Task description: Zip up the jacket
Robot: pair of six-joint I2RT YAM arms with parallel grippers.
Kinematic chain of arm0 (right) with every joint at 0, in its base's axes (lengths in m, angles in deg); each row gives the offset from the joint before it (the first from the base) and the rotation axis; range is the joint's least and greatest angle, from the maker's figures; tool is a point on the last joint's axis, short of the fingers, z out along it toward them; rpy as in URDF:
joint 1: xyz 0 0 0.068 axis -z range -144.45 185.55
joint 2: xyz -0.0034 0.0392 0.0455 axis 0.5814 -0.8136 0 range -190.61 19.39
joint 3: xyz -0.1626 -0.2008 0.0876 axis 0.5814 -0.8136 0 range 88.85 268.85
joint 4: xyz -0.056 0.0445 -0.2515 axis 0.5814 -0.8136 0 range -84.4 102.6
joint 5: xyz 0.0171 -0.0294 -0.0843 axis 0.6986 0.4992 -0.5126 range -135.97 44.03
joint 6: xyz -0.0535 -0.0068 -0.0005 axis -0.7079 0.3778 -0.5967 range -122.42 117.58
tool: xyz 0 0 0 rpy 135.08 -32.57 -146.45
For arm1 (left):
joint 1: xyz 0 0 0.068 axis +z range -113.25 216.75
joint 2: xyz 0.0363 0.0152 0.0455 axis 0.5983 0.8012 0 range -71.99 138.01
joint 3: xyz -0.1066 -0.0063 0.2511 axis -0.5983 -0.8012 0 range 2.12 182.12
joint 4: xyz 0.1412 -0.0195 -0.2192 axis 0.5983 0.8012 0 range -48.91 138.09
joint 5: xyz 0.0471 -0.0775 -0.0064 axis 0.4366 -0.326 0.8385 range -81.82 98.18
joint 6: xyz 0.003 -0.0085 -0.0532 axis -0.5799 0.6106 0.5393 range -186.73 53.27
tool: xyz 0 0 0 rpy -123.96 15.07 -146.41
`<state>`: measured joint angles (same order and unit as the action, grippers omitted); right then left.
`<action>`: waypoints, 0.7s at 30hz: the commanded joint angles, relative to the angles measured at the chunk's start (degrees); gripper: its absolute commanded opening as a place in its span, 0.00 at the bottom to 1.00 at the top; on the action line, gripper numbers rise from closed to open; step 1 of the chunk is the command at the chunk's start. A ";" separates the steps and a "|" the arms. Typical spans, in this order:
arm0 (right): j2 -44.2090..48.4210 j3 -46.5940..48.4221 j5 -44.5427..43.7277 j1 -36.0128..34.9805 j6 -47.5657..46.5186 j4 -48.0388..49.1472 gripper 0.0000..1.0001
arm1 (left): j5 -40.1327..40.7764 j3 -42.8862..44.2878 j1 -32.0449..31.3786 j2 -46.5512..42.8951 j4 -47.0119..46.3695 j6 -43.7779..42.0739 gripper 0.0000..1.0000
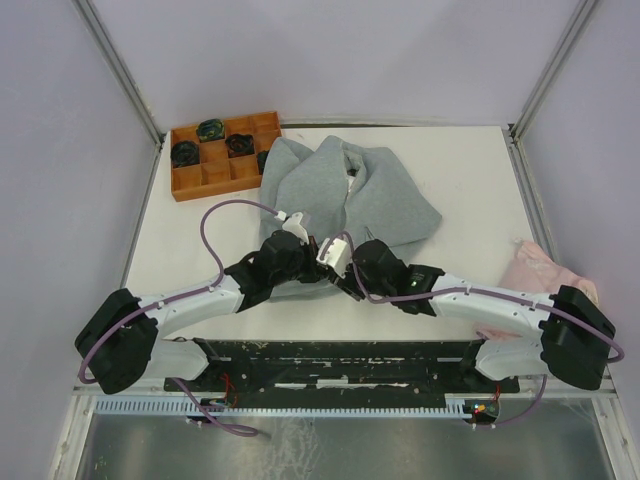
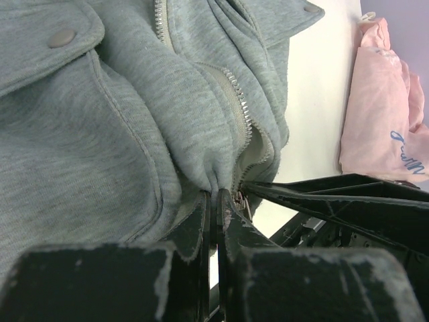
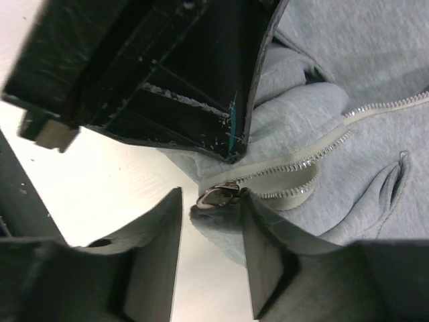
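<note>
The light grey fleece jacket [image 1: 345,190] lies spread on the table with its front zipper partly apart. My left gripper [image 2: 219,196] is shut on the jacket's bottom hem [image 2: 201,171], right beside the lower end of the zipper teeth [image 2: 244,111]. My right gripper [image 3: 211,196] is open at that same corner. The metal zipper slider [image 3: 220,194] sits between its fingers, close against the right finger [image 3: 268,255], and the left finger [image 3: 157,248] stands clear of it. Both grippers meet at the jacket's near edge in the top view.
An orange compartment tray [image 1: 190,175] with several dark objects stands at the back left, touching the jacket's hood side. A pale pink cloth [image 1: 540,268] lies at the right edge of the table, also seen as the pink cloth [image 2: 379,100] from the left wrist.
</note>
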<state>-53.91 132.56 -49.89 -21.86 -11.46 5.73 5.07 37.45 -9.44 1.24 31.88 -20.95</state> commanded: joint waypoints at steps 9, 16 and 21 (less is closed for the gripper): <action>2.66 2.96 6.13 3.51 4.21 -1.29 0.24 | -0.45 0.06 0.13 -1.96 -1.59 -1.28 0.03; 2.81 3.35 15.25 7.56 7.41 -1.06 0.24 | -1.42 -0.09 0.13 -2.83 -1.60 -2.51 0.03; 2.24 3.67 17.38 9.15 8.79 -1.09 0.29 | -2.20 -0.10 0.03 -2.92 -1.89 -2.80 0.03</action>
<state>-52.45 133.37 -36.47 -13.92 -5.04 3.32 4.80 37.34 -9.44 0.10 32.08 -21.14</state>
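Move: The zipper pull sits right in front of the right hand's open fingertips, about 1 cm ahead, 1 cm to the left and 1 cm below. The hem pinched in the left gripper is about 2 cm ahead and 2 cm left of the right hand, level with it; the gap between the tooth rows lies some 3 cm ahead, 1 cm right and 1 cm below. From the left hand the pull is about 2 cm to the right, level both in height and ahead. Dipping a little under 1 cm first, the right hand closes its spread fingers by about half around the zipper pull, then rises roughly 1.5 cm while edging slightly right. As it rises, the wrist turns some 10–15 degrees, swinging the fingers to point more to the left. The left gripper stays put, shut, and keeps its pinch on the hem. ##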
